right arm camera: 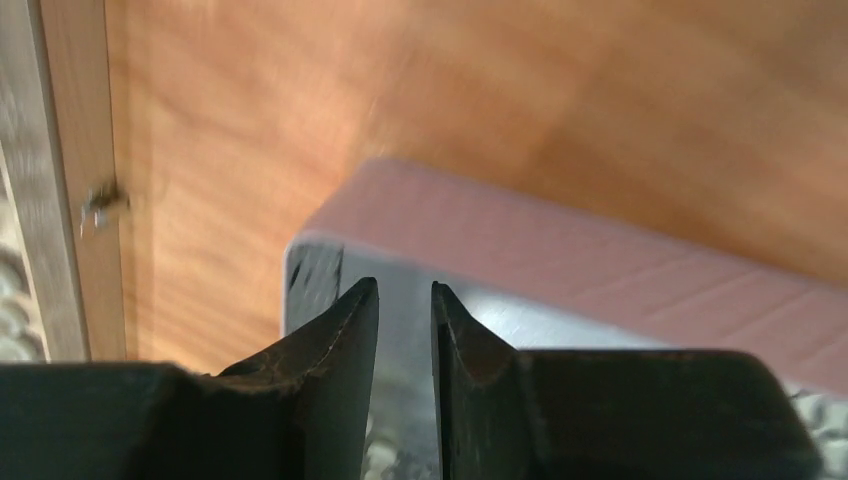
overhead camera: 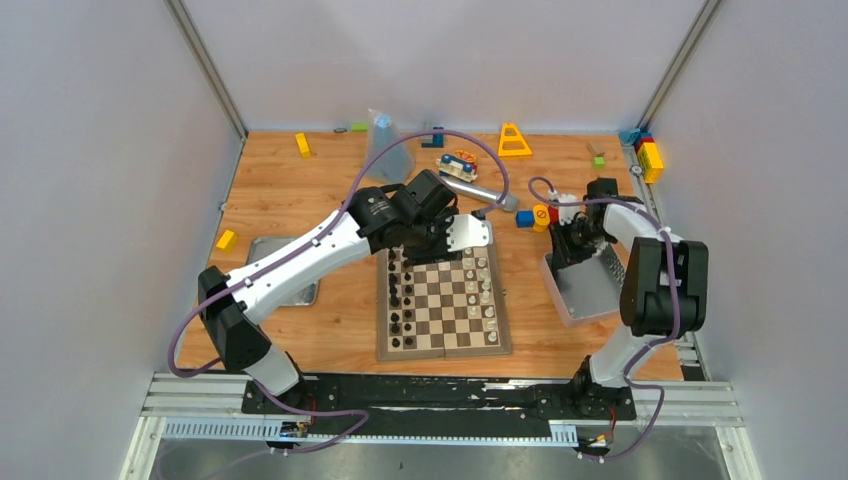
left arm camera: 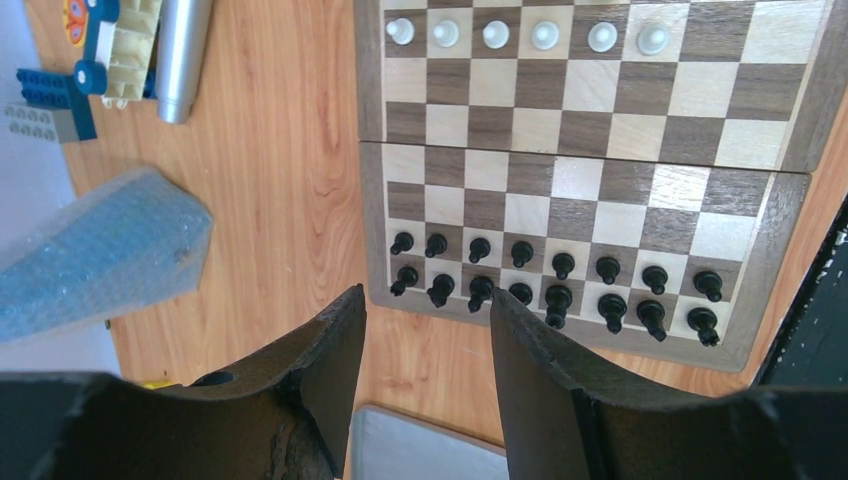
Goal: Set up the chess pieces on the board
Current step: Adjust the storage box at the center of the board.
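Note:
The board (overhead camera: 443, 342) lies at the table's middle. Several white chess pieces (overhead camera: 487, 290) line its right edge and black ones (overhead camera: 400, 300) fill its left two files. In the left wrist view the white pieces (left arm camera: 545, 35) stand along the board's (left arm camera: 600, 150) far row. My left gripper (overhead camera: 425, 243) hovers over the board's far left corner; its jaws (left arm camera: 426, 292) are open and empty. My right gripper (overhead camera: 568, 252) reaches into the metal tin (overhead camera: 590, 295). Its fingers (right arm camera: 404, 285) stand a narrow gap apart, with a pale blur low between them; whether anything is held is unclear.
A flat metal lid (overhead camera: 262, 250) lies left of the board, its edge (left arm camera: 420, 450) below my left fingers. A bubble-wrap bag (left arm camera: 100, 250), a metal cylinder (left arm camera: 185, 50) and toy blocks (overhead camera: 540, 215) lie beyond the board. The tin's wall (right arm camera: 600, 270) is right ahead of my right gripper.

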Action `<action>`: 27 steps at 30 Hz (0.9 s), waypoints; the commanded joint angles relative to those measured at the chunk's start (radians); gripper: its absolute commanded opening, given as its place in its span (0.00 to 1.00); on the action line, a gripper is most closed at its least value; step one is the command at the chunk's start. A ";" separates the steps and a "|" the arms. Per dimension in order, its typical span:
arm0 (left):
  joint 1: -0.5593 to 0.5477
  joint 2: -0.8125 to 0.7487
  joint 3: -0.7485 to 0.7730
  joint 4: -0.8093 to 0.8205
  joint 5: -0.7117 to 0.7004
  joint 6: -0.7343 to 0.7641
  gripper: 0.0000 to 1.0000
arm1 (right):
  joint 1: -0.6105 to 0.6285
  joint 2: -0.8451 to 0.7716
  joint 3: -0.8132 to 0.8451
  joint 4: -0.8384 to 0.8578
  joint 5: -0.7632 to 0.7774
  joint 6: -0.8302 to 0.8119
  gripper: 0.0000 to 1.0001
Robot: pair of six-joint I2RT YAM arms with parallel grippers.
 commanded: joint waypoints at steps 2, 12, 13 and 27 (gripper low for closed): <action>0.025 -0.054 -0.003 0.029 0.008 -0.012 0.57 | -0.017 0.097 0.135 0.204 -0.005 0.148 0.26; 0.048 -0.068 -0.011 0.030 0.006 -0.012 0.57 | -0.254 0.113 0.159 0.281 0.124 0.246 0.24; 0.048 -0.068 -0.011 0.030 0.007 -0.012 0.57 | -0.278 0.093 0.140 0.280 0.138 0.226 0.24; 0.055 -0.060 -0.007 0.026 0.009 -0.014 0.58 | -0.385 -0.257 -0.078 -0.080 -0.007 -0.183 0.50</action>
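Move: My right hand is low inside the storage box, by its far left corner. The box's middle is about 8 cm to my right and 4 cm back, roughly level with my fingertips. The red block stands some 10 cm ahead and 2 cm left, and the chessboard's middle 27 cm left and 9 cm back, slightly lower. From my left hand, the box is about 40 cm right, 6 cm back and 20 cm below. I sweep my right hand low through the storage box in one arc: about 9 cm forward, driving the far wall outward, then some 15 cm right towards the right wall and back again, my wrist turning about 30 degrees clockwise. At the end I ease leftward, lift about 3 cm and open my fingers wider. My left hand drifts 2 cm forward and left, high over the board. ##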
